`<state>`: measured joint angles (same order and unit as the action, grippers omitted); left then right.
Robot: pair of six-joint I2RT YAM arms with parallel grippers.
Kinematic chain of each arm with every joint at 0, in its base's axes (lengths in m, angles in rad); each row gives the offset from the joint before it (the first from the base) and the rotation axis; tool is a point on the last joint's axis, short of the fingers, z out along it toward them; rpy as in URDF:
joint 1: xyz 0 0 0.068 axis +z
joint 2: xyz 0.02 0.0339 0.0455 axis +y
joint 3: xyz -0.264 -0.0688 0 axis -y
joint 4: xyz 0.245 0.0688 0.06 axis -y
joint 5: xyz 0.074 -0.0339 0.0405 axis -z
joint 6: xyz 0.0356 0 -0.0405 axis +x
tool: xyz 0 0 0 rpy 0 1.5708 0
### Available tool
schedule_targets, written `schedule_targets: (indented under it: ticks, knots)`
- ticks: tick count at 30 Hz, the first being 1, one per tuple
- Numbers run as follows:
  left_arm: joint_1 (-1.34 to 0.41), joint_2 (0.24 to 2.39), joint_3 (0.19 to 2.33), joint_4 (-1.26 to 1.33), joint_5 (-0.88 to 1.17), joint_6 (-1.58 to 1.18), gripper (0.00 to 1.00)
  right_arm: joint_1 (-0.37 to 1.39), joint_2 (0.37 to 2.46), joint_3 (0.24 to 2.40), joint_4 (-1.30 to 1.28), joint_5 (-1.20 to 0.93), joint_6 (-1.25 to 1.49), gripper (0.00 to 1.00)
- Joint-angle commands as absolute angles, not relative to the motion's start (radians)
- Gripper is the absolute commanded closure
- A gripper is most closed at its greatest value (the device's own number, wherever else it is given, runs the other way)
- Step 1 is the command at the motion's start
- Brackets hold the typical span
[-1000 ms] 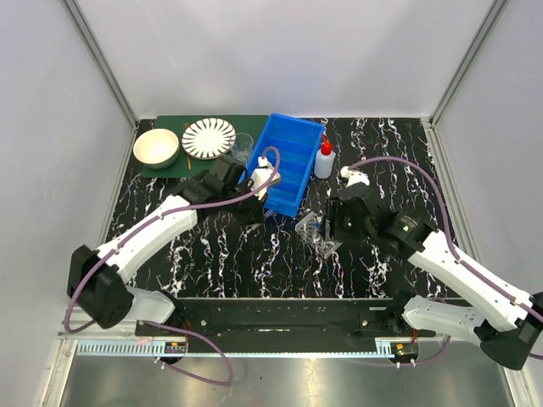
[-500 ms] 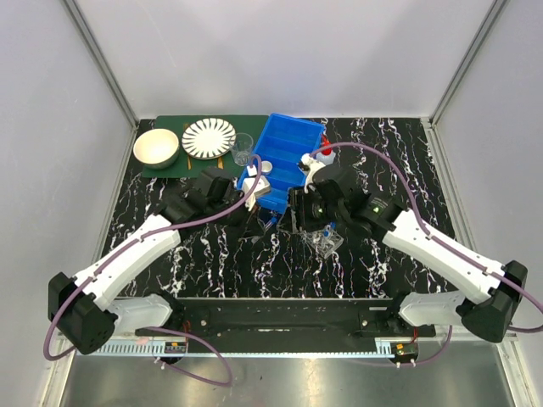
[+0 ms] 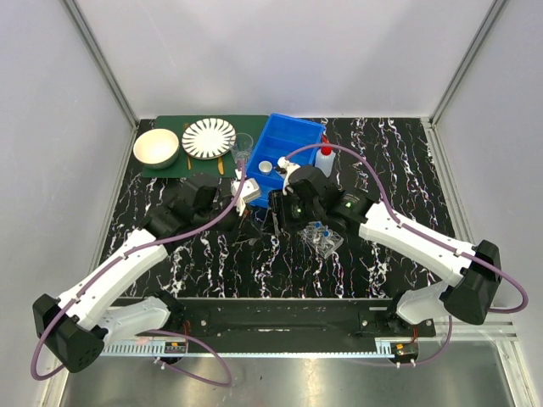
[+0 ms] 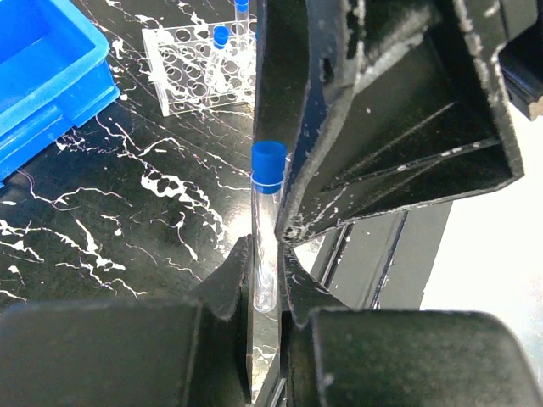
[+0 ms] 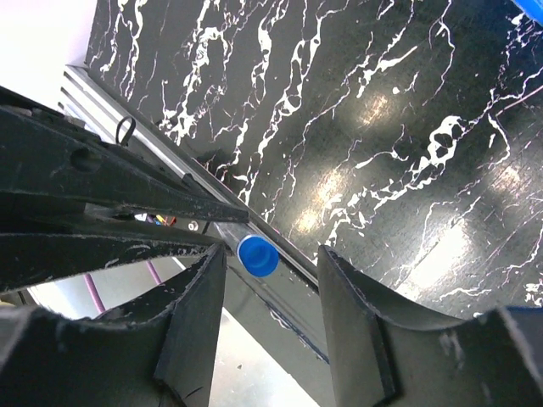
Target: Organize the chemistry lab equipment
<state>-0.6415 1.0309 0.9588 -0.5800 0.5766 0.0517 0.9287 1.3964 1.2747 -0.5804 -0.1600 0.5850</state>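
My left gripper (image 4: 265,254) is shut on the lower end of a clear blue-capped tube (image 4: 266,222), held above the black marble table. My right gripper (image 5: 271,259) is open, its jaws on either side of the tube's blue cap (image 5: 256,255) without touching it. In the top view the two grippers meet just in front of the blue bin (image 3: 299,140). The clear tube rack (image 3: 321,240) holds other blue-capped tubes and also shows in the left wrist view (image 4: 199,72). A white red-nozzled squeeze bottle (image 3: 323,158) stands right of the bin. A small beaker (image 3: 243,148) stands left of it. A round lid (image 3: 265,167) lies in the bin.
A striped plate (image 3: 209,137) and a cream bowl (image 3: 156,147) sit on a green mat (image 3: 170,169) at the back left. The blue bin's corner shows in the left wrist view (image 4: 42,76). The table's metal front edge (image 5: 280,242) runs in front of the grippers.
The right arm swung left from the rack to the left gripper and its jaws now straddle the tube's cap. The left gripper drew back from the bin with the tube.
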Motion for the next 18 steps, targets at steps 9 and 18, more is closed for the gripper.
schedule_targets:
  ticks: [9, 18]
  knots:
    - [-0.647, 1.005, 0.939, -0.496, 0.641, 0.046, 1.0, 0.942, 1.394, 1.336, -0.523, -0.155, 0.595, 0.51]
    - [-0.647, 0.994, 0.937, -0.492, 0.64, 0.043, 1.0, 0.942, 1.393, 1.341, -0.523, -0.153, 0.598, 0.73]
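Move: Just beyond the right hand's open fingertips, about 1 cm to its left and 1 cm above, is the blue cap of the test tube held in the left fingers; from the left hand the cap is roughly 3 cm to the right, level fore and aft, and 2 cm up. The tube rack stands some 14 cm right of the right hand, level with it fore and aft, and 14 cm below. The blue bin is about 22 cm ahead, 5 cm right and 13 cm below. Closing around the blue cap, the right fingers go from about half open to under a third while that hand eases up by some 1.5 cm, with a slight drift left towards the cap, its wrist barely turning. The left hand stays put and keeps its pinch on the tube; whether the right pads already bear on the cap can't be told for certain. ##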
